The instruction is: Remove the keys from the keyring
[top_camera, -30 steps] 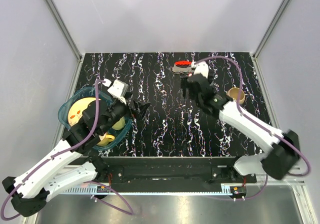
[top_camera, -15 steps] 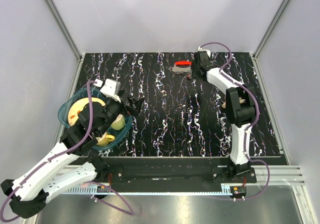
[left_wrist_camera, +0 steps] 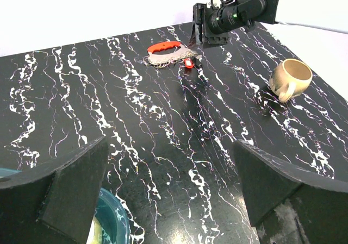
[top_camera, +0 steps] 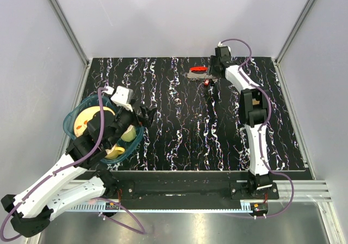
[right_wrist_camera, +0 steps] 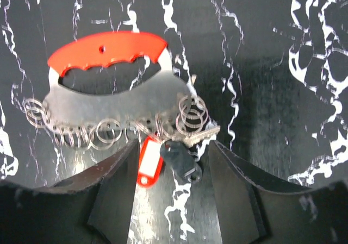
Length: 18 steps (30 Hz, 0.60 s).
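Observation:
The keyring [right_wrist_camera: 190, 113] is a bunch of thin metal rings hanging from a grey plate with a red grip [right_wrist_camera: 109, 54], flat on the table at the far middle [top_camera: 197, 72]. A red tag [right_wrist_camera: 149, 160], a black fob [right_wrist_camera: 179, 160] and a silver key [right_wrist_camera: 204, 132] lie fanned below it. My right gripper [right_wrist_camera: 173, 151] is low over them, jaws partly closed. The tag and fob sit between its fingers, with a gap still showing beside the fob. My left gripper [left_wrist_camera: 174, 189] is wide open and empty, near the left side [top_camera: 145, 113].
A tan mug [left_wrist_camera: 291, 78] stands right of the keyring; the right arm hides it in the top view. A teal bowl [top_camera: 76, 119] holding yellow pieces sits under the left arm. Frame posts and white walls bound the black marbled table [top_camera: 179, 135].
The right arm stretched out to the far edge and brought its gripper down at the keyring, and its jaws narrowed around the tag and fob. The left arm drew back slightly left.

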Tool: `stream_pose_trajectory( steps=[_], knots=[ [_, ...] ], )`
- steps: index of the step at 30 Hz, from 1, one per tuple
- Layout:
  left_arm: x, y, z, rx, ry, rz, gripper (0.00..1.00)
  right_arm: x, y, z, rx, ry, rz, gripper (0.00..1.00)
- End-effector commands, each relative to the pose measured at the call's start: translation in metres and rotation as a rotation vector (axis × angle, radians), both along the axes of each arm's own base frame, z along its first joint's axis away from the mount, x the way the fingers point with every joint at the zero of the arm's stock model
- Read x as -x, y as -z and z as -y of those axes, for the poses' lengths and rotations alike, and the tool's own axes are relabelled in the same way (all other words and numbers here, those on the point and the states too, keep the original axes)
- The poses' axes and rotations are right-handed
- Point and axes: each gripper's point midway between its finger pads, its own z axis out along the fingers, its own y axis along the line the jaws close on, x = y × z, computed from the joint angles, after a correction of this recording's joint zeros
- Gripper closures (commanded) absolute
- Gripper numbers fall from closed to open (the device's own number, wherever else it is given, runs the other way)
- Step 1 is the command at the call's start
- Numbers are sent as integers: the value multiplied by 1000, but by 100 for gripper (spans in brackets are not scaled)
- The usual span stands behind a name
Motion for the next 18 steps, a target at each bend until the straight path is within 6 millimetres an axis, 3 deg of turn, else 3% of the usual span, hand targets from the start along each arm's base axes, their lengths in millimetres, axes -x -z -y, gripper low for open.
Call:
stream_pose_trajectory(
  steps=[1, 2, 7, 15, 18],
  knots=[
    [-1, -31, -8, 44, -34, 69, 1, -19, -8, -8, -53, -11, 28, 42],
    [-2, -32, -8, 45, -34, 70, 1, -21, 0, -7, -53, -7, 18, 43],
    [-4, -28, -8, 35, -43, 66, 1, -34, -1, -8, -83, 20, 16, 50],
    [-4, -28, -9, 31, -47, 66, 1, -28, 18, -18, -115, -13, -36, 56],
    [-5, -29, -10, 33, -52, 69, 1, -25, 18, -17, -108, -21, -42, 65]
  ],
)
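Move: The keys are almost right under the open right fingers. The black key is about 2 cm ahead and 5 cm below, neither left nor right, and the red tag about 1 cm ahead and 2 cm left at the same depth. The keyring's steel plate has its middle some 6 cm ahead and 5 cm left, with the red handle about 10 cm ahead and 5 cm left. From the left hand, the black key lies roughly 40 cm ahead, 25 cm right and 31 cm below. The right hand first slides level about 3 cm forward towards the rings at the plate's near edge, then sinks about 3 cm with a slight drift left, easing back a touch as it bottoms out. Its already half-open fingers narrow by about a third as they come down around the top of the black key where it meets the rings, without shutting, and the wrist tilts only some 5 degrees. ##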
